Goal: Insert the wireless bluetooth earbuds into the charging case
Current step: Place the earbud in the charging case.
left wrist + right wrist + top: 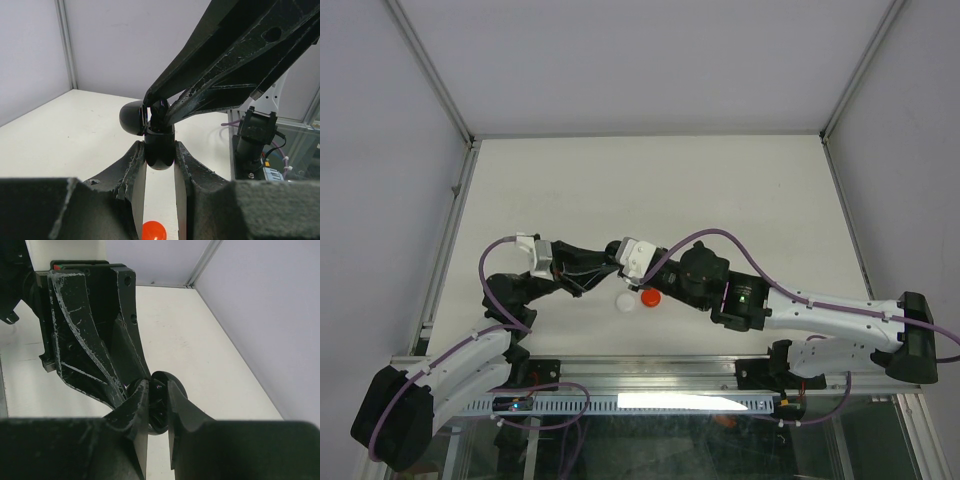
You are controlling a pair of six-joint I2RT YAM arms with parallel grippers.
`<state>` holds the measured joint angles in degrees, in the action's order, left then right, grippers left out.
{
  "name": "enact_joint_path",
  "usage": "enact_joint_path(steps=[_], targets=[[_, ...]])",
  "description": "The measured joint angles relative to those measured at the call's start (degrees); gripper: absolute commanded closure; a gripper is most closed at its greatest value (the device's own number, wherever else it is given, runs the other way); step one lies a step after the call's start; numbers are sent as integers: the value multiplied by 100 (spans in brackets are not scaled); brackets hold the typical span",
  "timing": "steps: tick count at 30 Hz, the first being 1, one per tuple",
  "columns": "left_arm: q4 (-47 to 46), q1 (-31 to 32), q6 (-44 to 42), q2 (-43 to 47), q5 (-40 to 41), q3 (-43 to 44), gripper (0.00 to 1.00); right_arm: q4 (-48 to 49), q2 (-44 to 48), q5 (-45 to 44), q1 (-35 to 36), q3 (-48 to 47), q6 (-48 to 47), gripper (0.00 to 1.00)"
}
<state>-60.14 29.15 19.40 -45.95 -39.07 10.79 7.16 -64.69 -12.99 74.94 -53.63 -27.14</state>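
Note:
My left gripper (159, 146) is shut on a glossy black charging case (160, 159), held off the table with its round lid (132, 118) swung open to the left. My right gripper (157, 107) reaches in level from the right, and its tips sit at the case's open top. In the right wrist view my right gripper (157, 392) is shut on a small glossy black piece, apparently a black earbud (159, 407), which is pressed into the case. The lid (176, 384) shows behind it. From above, both grippers (613, 252) meet mid-table and hide the case.
A small round white case (625, 302) and a round red one (649, 298) lie on the table just below the grippers. The red one (153, 231) also shows under my left fingers. The table's back wall posts (470, 135) and side rails frame the white surface.

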Motion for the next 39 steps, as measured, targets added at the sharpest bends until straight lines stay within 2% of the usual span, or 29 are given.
enact_joint_path(steps=[14,21,28,32,39], targets=[[-125,0,107,-63,4,0,100,-11,0,52,0,7,269,74],[-201,0,114,-188,17,0,100,-13,9,59,7,7,518,60],[-376,0,175,-439,17,-26,100,-177,146,208,-92,-4,774,56],[-439,0,238,-568,-2,-44,100,-474,188,627,-470,-127,1069,53],[-507,0,280,-649,-72,-44,100,-811,201,1985,-1576,-361,1902,38]])
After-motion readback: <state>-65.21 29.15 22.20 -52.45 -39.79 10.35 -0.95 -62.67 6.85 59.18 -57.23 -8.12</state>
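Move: At the right hand's fingertips, the earbud is already down in the open black charging case, whose middle is about 2 cm below and 1 cm left of that hand. On the table some 30 cm below it, the red case lies about 4 cm ahead and 5 cm right, the white case 3 cm ahead and 1 cm left. From the left hand, which grips the black case, its middle is roughly 1 cm ahead, 2 cm right and 1 cm higher. Opening its fingers while staying almost in place, the right hand lets go of the earbud, then draws off the charging case forward and to the right, about 3 cm and 2.5 cm, rolling some 20 degrees so that its top leans forward. The left hand keeps its pinch on the case and sinks with it about 1.5 cm. ##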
